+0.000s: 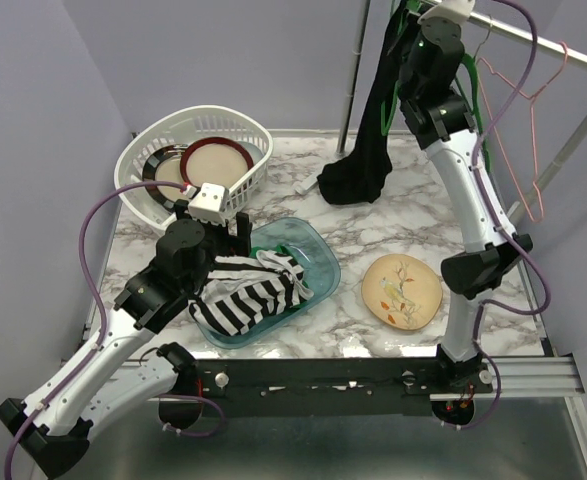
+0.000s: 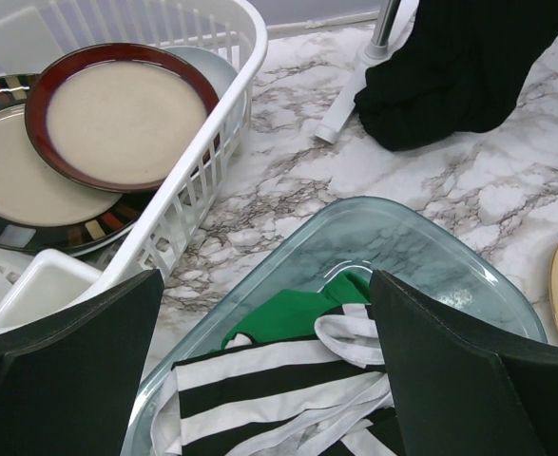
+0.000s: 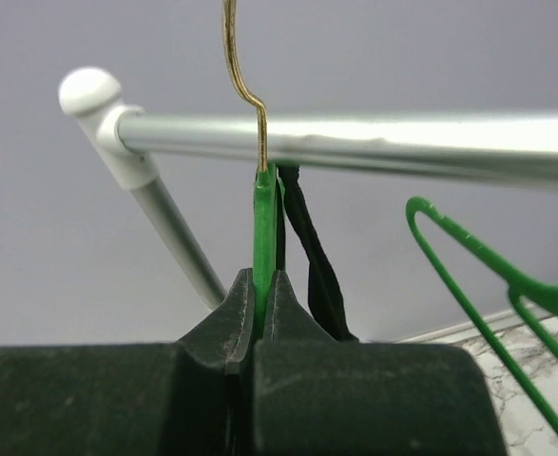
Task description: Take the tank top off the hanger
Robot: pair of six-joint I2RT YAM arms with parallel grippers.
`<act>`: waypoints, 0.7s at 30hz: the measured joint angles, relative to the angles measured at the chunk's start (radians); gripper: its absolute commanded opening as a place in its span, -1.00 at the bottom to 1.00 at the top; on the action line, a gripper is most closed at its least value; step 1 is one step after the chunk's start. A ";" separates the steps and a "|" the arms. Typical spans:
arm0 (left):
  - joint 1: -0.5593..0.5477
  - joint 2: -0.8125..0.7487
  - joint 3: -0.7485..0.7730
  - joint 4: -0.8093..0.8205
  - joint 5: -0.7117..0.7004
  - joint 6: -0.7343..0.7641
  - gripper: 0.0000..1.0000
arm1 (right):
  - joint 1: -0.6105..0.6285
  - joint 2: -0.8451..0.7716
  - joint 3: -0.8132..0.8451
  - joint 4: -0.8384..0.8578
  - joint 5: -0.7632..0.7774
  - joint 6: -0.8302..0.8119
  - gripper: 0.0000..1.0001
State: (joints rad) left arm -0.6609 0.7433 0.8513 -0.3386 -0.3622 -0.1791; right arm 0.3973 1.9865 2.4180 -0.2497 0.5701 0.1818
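The black tank top (image 1: 368,130) hangs from a green hanger (image 3: 264,228) on the metal rail (image 3: 355,142) at the back right, its hem bunched on the table. It also shows in the left wrist view (image 2: 469,66). My right gripper (image 1: 413,30) is up at the rail, shut on the green hanger's neck (image 3: 257,304); a black strap (image 3: 312,256) runs beside the jaws. My left gripper (image 1: 235,232) is open and empty (image 2: 264,280), hovering over a clear bin (image 1: 313,250).
The clear bin (image 2: 288,247) holds striped clothes (image 1: 248,295) and a green garment (image 2: 288,318). A white basket (image 1: 138,150) with plates stands at the back left. A tan plate (image 1: 401,290) lies at the front right. An empty green hanger (image 3: 478,285) and a pink one (image 1: 518,110) hang on the rail.
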 measured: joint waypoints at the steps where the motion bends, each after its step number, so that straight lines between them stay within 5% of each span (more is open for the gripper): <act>1: 0.000 0.000 0.000 0.000 0.000 0.000 0.98 | 0.000 -0.018 -0.006 0.001 -0.001 0.000 -0.99; 21: 0.012 0.020 0.000 0.000 0.039 0.000 0.98 | 0.000 -0.394 -0.299 -0.150 -0.099 0.089 -0.99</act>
State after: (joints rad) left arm -0.6491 0.7635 0.8513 -0.3389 -0.3237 -0.1791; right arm 0.3973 1.5925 2.1189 -0.3996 0.4709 0.2710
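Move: The right hand already grips the green hanger; the black tank top hangs from that hanger, its middle about 22 cm below this hand, some 4 cm back and 5 cm left. The rod runs about 6 cm ahead and 4 cm above, straight in front. The empty green hanger is roughly 12 cm to the right, level ahead and 8 cm lower. From the left hand the tank top is about 25 cm ahead and 28 cm right, roughly level. Still pinching the hanger, the right hand draws back about 10 cm from the rod, rising slightly. ##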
